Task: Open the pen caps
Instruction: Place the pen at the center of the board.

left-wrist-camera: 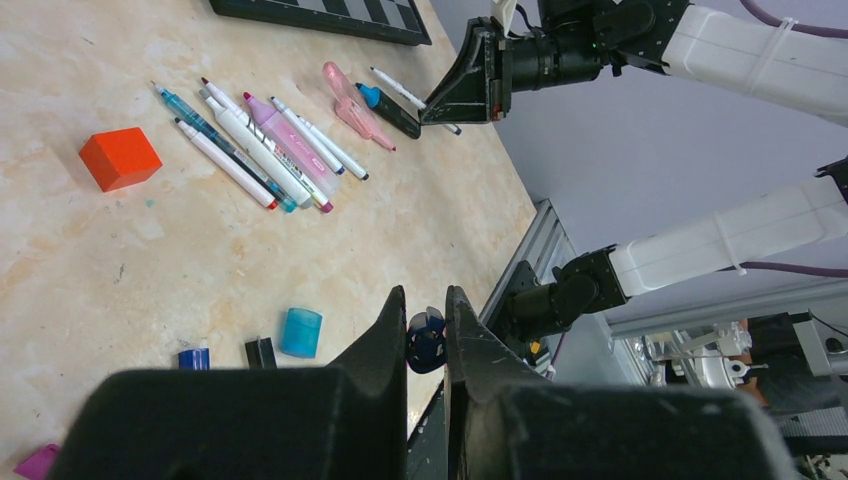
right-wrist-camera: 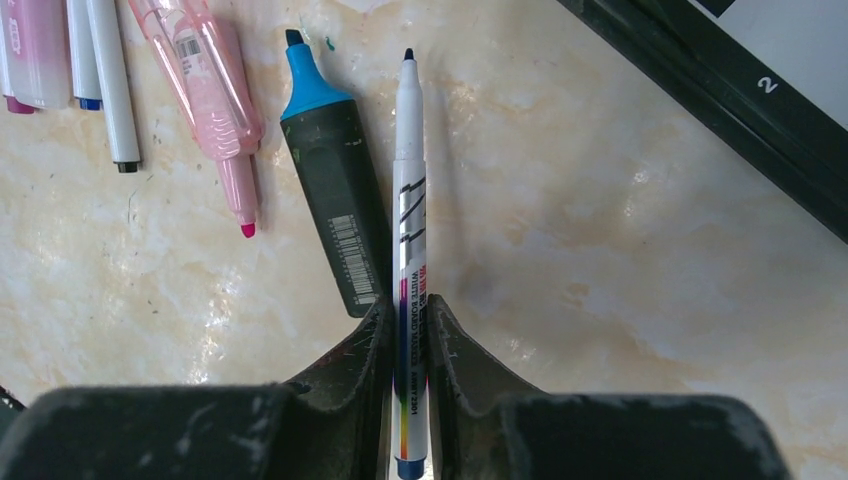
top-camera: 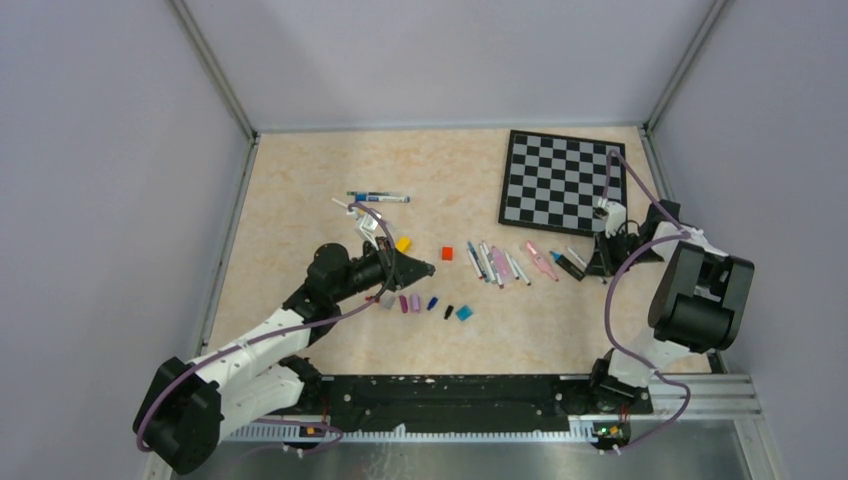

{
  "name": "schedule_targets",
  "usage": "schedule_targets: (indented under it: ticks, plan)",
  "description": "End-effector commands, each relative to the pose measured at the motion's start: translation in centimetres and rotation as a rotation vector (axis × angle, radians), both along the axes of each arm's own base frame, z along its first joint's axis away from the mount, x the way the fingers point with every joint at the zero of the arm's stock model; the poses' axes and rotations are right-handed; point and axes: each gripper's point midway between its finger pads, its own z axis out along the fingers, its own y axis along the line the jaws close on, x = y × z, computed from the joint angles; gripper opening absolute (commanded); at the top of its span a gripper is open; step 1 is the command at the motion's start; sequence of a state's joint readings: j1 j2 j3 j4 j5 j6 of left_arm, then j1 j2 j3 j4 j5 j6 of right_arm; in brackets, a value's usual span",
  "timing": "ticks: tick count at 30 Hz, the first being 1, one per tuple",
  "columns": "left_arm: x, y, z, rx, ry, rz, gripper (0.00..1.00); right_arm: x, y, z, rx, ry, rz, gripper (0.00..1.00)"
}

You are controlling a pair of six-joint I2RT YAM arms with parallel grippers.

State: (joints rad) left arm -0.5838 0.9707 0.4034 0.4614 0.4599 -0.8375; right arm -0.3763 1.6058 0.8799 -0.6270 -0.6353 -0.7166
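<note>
My left gripper (left-wrist-camera: pixel 427 295) is shut on a small dark blue pen cap (left-wrist-camera: pixel 427 342) and holds it above the middle of the table. My right gripper (right-wrist-camera: pixel 408 300) is shut on a white whiteboard marker (right-wrist-camera: pixel 408 180) whose dark tip is bare; the marker lies along the table beside a black highlighter with a blue tip (right-wrist-camera: pixel 330 200). Loose pen caps lie in a row below the left gripper (top-camera: pixel 425 268): cyan (left-wrist-camera: pixel 301 332), black (left-wrist-camera: pixel 261 352), blue (left-wrist-camera: pixel 194 358). Several uncapped pens (top-camera: pixel 500 262) lie side by side in the middle. The right gripper (top-camera: pixel 600 265) is at their right end.
A red cube (top-camera: pixel 447 253) and a yellow cap (top-camera: pixel 403 243) sit near the left gripper. Two more pens (top-camera: pixel 378 197) lie at the back left. A chessboard (top-camera: pixel 565 180) fills the back right corner. Grey walls close in the table.
</note>
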Motion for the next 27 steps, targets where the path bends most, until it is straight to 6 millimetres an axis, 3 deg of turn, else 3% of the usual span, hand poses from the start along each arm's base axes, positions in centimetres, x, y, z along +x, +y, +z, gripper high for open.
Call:
schedule_targets:
  ticks: [1, 14, 20, 22, 27]
  plan:
    - [-0.1, 0.0, 0.7, -0.013, -0.044, -0.008, 0.00, 1.3, -0.9, 0.4, -0.016, -0.020, -0.017, 0.15]
    - [-0.2, 0.0, 1.0, -0.016, -0.048, -0.015, 0.00, 0.9, -0.7, 0.2, -0.005, 0.002, -0.017, 0.30]
    - [-0.4, -0.4, 1.3, -0.017, -0.057, -0.048, 0.00, 1.1, -0.7, 1.4, -0.011, -0.031, -0.016, 0.35]
    - [-0.5, -0.6, 1.3, -0.016, -0.054, -0.065, 0.00, 1.2, -0.8, 1.9, -0.018, -0.052, -0.020, 0.41]
    - [-0.9, -1.2, 1.3, -0.009, -0.054, -0.095, 0.00, 1.4, -0.9, 2.7, -0.035, -0.076, -0.024, 0.42]
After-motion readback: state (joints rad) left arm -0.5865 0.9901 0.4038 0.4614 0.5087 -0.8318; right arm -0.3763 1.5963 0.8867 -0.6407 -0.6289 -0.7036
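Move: Just ahead-left of the right hand, roughly 2 cm ahead, 3 cm left and 1 cm down, is the spot where the held white pen's middle goes. The dark highlighter lies about 2 cm ahead and 6 cm left, the pink highlighter some 3 cm ahead and 12 cm left, both just below fingertip height; the chessboard's middle is about 26 cm ahead and 7 cm left. From the left hand, that spot is about 8 cm ahead, 32 cm right and 18 cm down. Letting go of the white pen beside the dark highlighter: the right hand eases down barely half a centimetre while its fingers open from a close pinch to about 40 percent. It otherwise stays over the pen's rear part, then lifts about 1 cm with the fingers pointing steeply down and the pads clear of the pen on both sides. ##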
